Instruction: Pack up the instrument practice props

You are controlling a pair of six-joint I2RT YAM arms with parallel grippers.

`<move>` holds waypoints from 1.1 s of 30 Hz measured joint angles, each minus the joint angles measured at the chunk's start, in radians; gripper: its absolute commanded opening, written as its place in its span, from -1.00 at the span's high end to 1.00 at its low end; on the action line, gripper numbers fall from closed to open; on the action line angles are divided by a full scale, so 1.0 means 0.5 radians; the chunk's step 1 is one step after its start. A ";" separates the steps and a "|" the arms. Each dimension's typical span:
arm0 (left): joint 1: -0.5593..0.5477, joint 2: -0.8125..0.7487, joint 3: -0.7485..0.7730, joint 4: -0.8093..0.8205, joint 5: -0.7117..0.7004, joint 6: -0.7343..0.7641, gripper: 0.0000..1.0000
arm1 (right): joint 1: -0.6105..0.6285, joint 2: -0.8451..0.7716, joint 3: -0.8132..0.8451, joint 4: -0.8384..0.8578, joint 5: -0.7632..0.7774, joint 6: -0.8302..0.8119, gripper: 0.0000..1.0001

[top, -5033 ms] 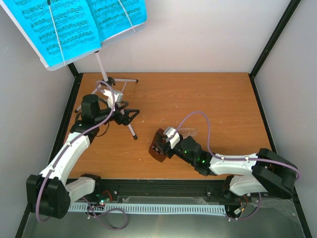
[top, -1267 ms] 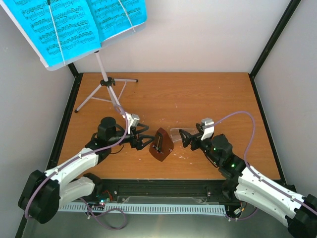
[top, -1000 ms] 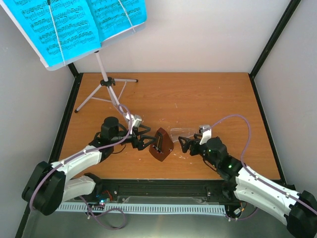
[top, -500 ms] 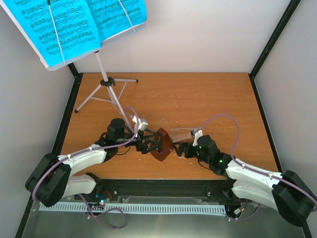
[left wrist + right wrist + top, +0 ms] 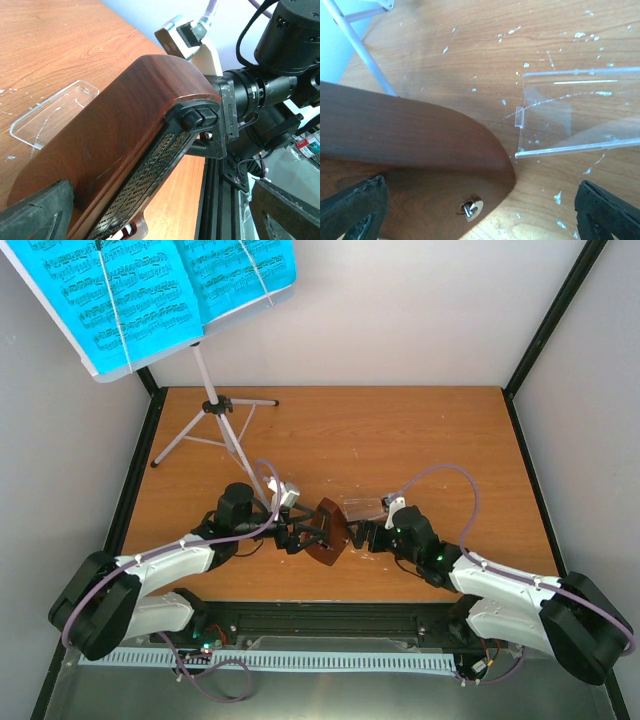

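Note:
The brown metronome (image 5: 330,528) lies tilted near the table's front edge, its scale face (image 5: 150,175) toward the left wrist camera. My left gripper (image 5: 305,537) is open at its left side, and the body (image 5: 110,125) sits between the wide-apart fingers (image 5: 35,210). From the right, my open right gripper (image 5: 362,536) faces the metronome's wooden side (image 5: 410,140). The clear cover (image 5: 368,505) lies flat on the table just behind it (image 5: 575,120). The cyan sheet music (image 5: 150,290) rests on the silvery stand (image 5: 215,390) at the back left.
The stand's tripod legs (image 5: 190,445) spread over the back left of the wooden table (image 5: 430,430); one leg (image 5: 360,45) shows in the right wrist view. Walls close the table on three sides. A black rail (image 5: 330,615) runs along the front edge.
Both grippers have closed in on the metronome, the left from its left and the right from its right. The metronome has not visibly turned. The cover and stand have not moved.

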 measured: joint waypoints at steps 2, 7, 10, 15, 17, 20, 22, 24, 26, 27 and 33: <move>0.000 -0.007 -0.003 -0.006 -0.008 0.000 -0.93 | 0.000 -0.002 0.019 -0.014 0.044 0.001 -1.00; -0.003 -0.018 -0.008 -0.077 -0.079 0.004 -0.93 | -0.001 -0.129 0.033 -0.089 0.188 0.018 -1.00; -0.003 -0.017 -0.006 -0.123 -0.143 0.029 -0.91 | -0.001 -0.243 0.033 -0.127 0.268 0.024 -1.00; -0.004 0.018 0.043 -0.198 -0.211 0.121 -0.78 | -0.001 -0.404 0.016 -0.194 0.376 0.047 -1.00; -0.005 0.027 0.059 -0.209 -0.224 0.149 -0.70 | -0.002 -0.446 -0.001 -0.214 0.405 0.054 -1.00; -0.006 0.029 0.067 -0.213 -0.234 0.179 -0.62 | -0.002 -0.490 -0.035 -0.223 0.428 0.070 -1.00; -0.008 0.043 0.079 -0.216 -0.240 0.191 -0.59 | -0.002 -0.516 -0.064 -0.222 0.438 0.088 -1.00; -0.009 0.063 0.094 -0.220 -0.248 0.199 -0.57 | -0.002 -0.535 -0.093 -0.222 0.442 0.107 -1.00; -0.010 0.074 0.109 -0.221 -0.255 0.206 -0.53 | -0.002 -0.540 -0.105 -0.222 0.443 0.117 -1.00; -0.010 0.077 0.117 -0.221 -0.256 0.211 -0.51 | -0.002 -0.540 -0.105 -0.223 0.443 0.121 -1.00; -0.011 0.105 0.174 -0.227 -0.255 0.240 -0.40 | -0.002 -0.554 -0.105 -0.223 0.448 0.130 -1.00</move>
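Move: The metronome stands upright, its middle about 3 cm right of the left hand point, 1 cm ahead and some 7 cm lower. The clear cover lies on the table about 11 cm right and 7 cm ahead of the left hand, 15 cm down; the music stand's near foot is roughly 9 cm left, 4 cm ahead. From the right hand the metronome is about 5 cm left, 1 cm ahead, near its own height. No firm contact shows as the left fingers narrow by about a quarter around the metronome's upper body, the hand easing some 3 cm forward along it, dipping slightly and then rising a little, tips tilting down. The right hand backs away wide open, about 4.5 cm to the right and 4 cm up before sinking slightly, swinging roughly 15 degrees clockwise. ##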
